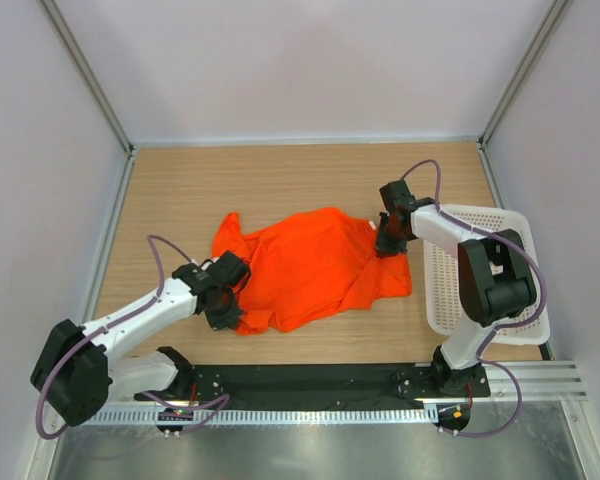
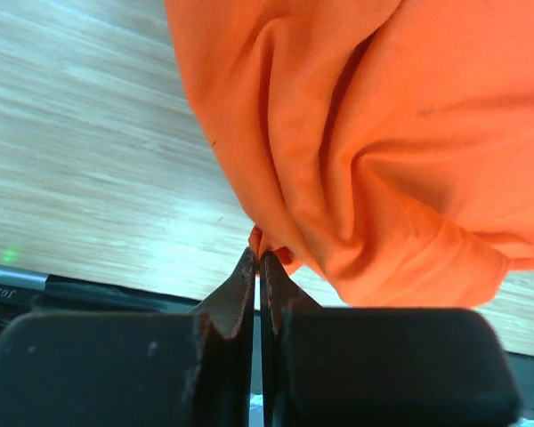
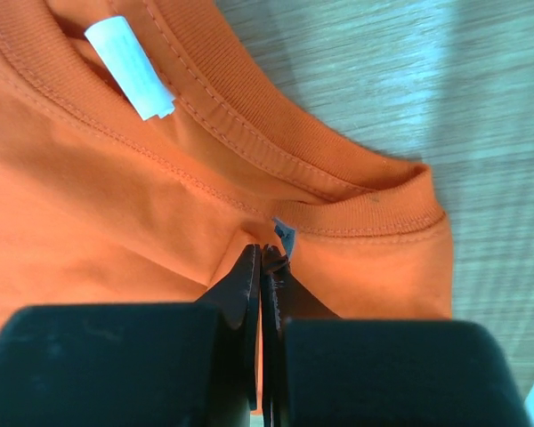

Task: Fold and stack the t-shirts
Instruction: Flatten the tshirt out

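The orange-red t-shirt (image 1: pixel 315 265) lies rumpled on the wooden table (image 1: pixel 280 180), spread between my two grippers. My left gripper (image 1: pixel 223 296) is at its left side, shut on a pinch of the shirt's edge (image 2: pixel 265 238); bunched folds of the shirt (image 2: pixel 383 151) hang beyond the fingertips. My right gripper (image 1: pixel 388 240) is at the shirt's right end, shut on fabric just below the ribbed collar (image 3: pixel 338 178). A white label (image 3: pixel 132 67) shows inside the neck, and the shirt (image 3: pixel 116 222) fills the left of that view.
A white lattice basket (image 1: pixel 480 275) stands at the right edge of the table, right beside my right arm. Grey walls close the table on three sides. A black rail (image 1: pixel 310 385) runs along the near edge.
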`<state>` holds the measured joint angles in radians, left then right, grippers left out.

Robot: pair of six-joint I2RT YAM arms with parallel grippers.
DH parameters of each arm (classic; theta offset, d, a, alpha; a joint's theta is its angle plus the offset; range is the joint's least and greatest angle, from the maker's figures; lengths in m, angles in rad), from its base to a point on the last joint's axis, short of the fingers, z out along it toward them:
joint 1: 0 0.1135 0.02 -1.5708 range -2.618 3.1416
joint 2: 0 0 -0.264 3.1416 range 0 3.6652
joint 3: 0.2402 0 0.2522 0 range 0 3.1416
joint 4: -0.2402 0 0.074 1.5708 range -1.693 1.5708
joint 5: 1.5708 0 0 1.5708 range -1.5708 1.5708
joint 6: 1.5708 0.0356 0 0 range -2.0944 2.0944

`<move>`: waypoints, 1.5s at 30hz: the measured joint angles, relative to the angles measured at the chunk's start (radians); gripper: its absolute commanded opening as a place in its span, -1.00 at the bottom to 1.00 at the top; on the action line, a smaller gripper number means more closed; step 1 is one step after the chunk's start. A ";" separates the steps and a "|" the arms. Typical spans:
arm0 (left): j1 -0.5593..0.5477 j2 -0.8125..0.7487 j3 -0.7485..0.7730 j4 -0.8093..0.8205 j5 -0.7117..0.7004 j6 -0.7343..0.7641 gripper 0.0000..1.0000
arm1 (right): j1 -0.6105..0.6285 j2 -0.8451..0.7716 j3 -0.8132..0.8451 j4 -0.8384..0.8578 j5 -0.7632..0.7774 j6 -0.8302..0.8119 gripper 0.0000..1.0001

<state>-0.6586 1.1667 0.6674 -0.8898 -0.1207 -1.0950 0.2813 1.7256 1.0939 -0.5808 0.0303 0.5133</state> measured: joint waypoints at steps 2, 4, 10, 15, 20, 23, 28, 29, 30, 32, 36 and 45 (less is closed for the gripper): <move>0.000 -0.027 0.004 -0.026 -0.003 -0.004 -1.00 | 0.000 -0.017 0.000 -0.003 0.009 0.006 -0.98; 0.000 -0.062 0.031 -0.073 -0.015 -0.008 -1.00 | 0.000 -0.060 0.004 -0.021 0.025 0.012 -0.98; 0.000 -0.147 0.266 -0.250 -0.089 -0.020 -0.99 | -0.008 -0.237 0.195 -0.097 0.106 0.026 -0.98; 0.001 -0.164 0.481 -0.354 -0.154 -0.021 -1.00 | -0.028 -0.387 0.398 -0.108 0.157 0.041 -0.98; 0.004 -0.160 0.714 -0.425 -0.248 -0.020 -0.99 | -0.033 -0.474 0.514 -0.121 0.174 0.061 -0.98; 0.005 -0.131 0.895 -0.443 -0.333 0.000 -0.99 | -0.033 -0.496 0.557 -0.124 0.172 0.077 -0.97; 0.008 -0.063 1.160 -0.449 -0.493 0.085 -0.99 | -0.033 -0.494 0.617 -0.095 0.169 0.089 -0.98; 0.013 -0.040 1.205 -0.451 -0.521 0.106 -0.99 | -0.033 -0.483 0.638 -0.078 0.169 0.089 -0.98; 0.021 -0.018 1.253 -0.455 -0.549 0.130 -0.99 | -0.033 -0.469 0.660 -0.054 0.168 0.089 -0.98; 0.047 0.039 1.348 -0.454 -0.589 0.179 -1.00 | -0.033 -0.435 0.698 0.012 0.166 0.088 -0.98; 0.148 0.156 1.482 -0.340 -0.639 0.314 -0.99 | -0.033 -0.340 0.783 0.147 0.159 0.077 -0.98; 0.308 0.306 1.488 0.153 -0.639 0.578 -0.99 | -0.033 -0.024 1.149 0.374 0.135 -0.013 -0.98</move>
<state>-0.3504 1.4723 2.1551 -0.7368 -0.7601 -0.5167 0.2485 1.7016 2.2425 -0.2066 0.1658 0.5007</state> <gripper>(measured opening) 0.006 0.031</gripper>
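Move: The left fingers, shut on the near-left bit of the t-shirt, have its middle about 14 cm ahead, 15 cm to their right and 2 cm below. The right fingers already pinch it near the collar, with that middle about 15 cm to their left, 4 cm back and 2 cm below. From the right hand, the collar's white tag is 7 cm ahead and 3 cm left, the white basket 22 cm right and 6 cm back. Keep both grippers shut on the t-shirt and raise it quickly off the table between them. Bring the left hand up about 50 cm, going forward as well, mostly late, and the right up some 57 cm with a smaller forward reach that eases back midway before resuming. Swing both sets of fingers from pointing down to roughly forward. ##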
